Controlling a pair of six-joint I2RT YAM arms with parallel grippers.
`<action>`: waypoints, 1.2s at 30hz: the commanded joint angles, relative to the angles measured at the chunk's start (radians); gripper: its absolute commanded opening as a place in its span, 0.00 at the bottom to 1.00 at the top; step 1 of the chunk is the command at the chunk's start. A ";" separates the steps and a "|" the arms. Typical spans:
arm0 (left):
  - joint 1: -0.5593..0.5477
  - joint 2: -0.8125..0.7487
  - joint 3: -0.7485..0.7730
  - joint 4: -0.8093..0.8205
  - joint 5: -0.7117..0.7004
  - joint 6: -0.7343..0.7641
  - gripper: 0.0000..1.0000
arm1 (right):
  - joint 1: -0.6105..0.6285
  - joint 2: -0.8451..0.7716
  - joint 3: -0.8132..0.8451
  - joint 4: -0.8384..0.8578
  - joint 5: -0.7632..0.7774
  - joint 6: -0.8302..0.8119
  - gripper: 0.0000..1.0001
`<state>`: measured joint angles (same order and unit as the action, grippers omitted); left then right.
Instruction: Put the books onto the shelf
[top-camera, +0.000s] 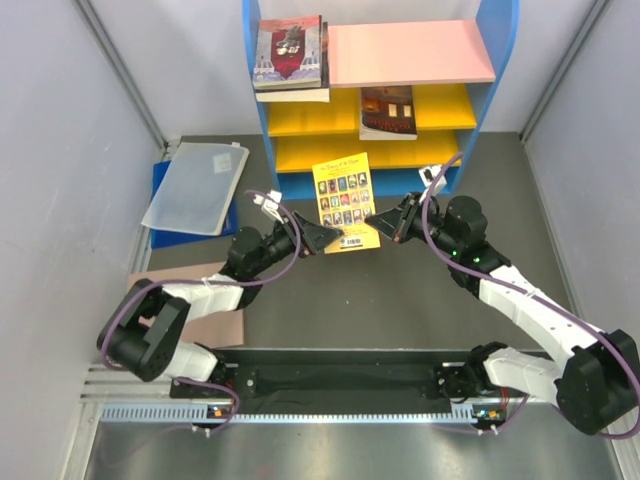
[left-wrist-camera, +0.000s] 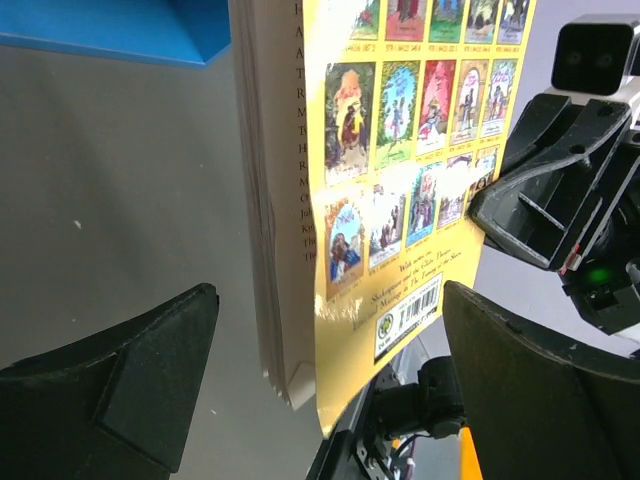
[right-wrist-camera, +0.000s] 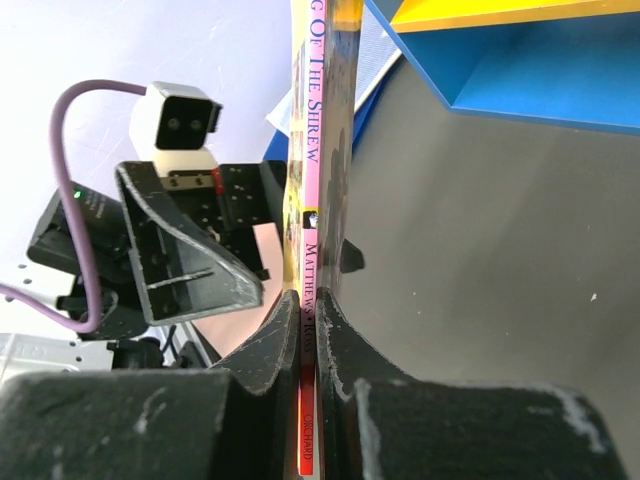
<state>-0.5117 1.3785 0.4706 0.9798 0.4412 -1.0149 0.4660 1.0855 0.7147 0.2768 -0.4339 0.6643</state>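
A yellow book (top-camera: 345, 195) with a grid of pictures hangs above the table in front of the blue-framed shelf (top-camera: 497, 60). My right gripper (top-camera: 372, 222) is shut on its spine (right-wrist-camera: 310, 200), fingers pressed to both covers (right-wrist-camera: 312, 300). My left gripper (top-camera: 335, 238) is open, and the book's lower corner (left-wrist-camera: 400, 150) hangs between its wide-spread fingers (left-wrist-camera: 328, 300), touching neither. A stack of books (top-camera: 288, 52) lies at the shelf's top left, beside the pink board. A dark book (top-camera: 387, 110) rests on the upper yellow board.
A translucent folder on a blue board (top-camera: 195, 185) lies at the left of the table. A brown cardboard sheet (top-camera: 215, 320) lies under my left arm. The shelf's blue base (right-wrist-camera: 540, 70) is just beyond the book. Grey walls close both sides.
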 joint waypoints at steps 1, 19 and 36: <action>-0.024 0.059 0.046 0.177 0.028 -0.048 0.96 | -0.009 -0.032 0.058 0.055 -0.014 0.000 0.00; -0.044 0.113 0.085 0.300 0.086 -0.163 0.00 | -0.017 -0.015 0.091 0.022 0.006 -0.012 0.00; -0.040 0.094 0.569 -0.347 0.123 -0.056 0.00 | -0.061 -0.110 0.071 -0.047 0.063 -0.034 0.46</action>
<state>-0.5518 1.4910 0.8783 0.8413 0.5526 -1.1248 0.4210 1.0142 0.7559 0.2436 -0.3531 0.6456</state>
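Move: The yellow book, still pinched near its near right corner by the right hand, lies between the left hand's open fingers, its middle about 6 cm ahead, 2 cm right and 2 cm above. From the right hand its middle is some 4 cm ahead and 4 cm left, at about the same height. The brown book on the upper yellow shelf lies roughly 28 cm ahead and 4 cm right of the right hand, about 8 cm lower. Left hand reaches right, pinches the book's near edge, then lifts it some 10 cm as right fingers open. ##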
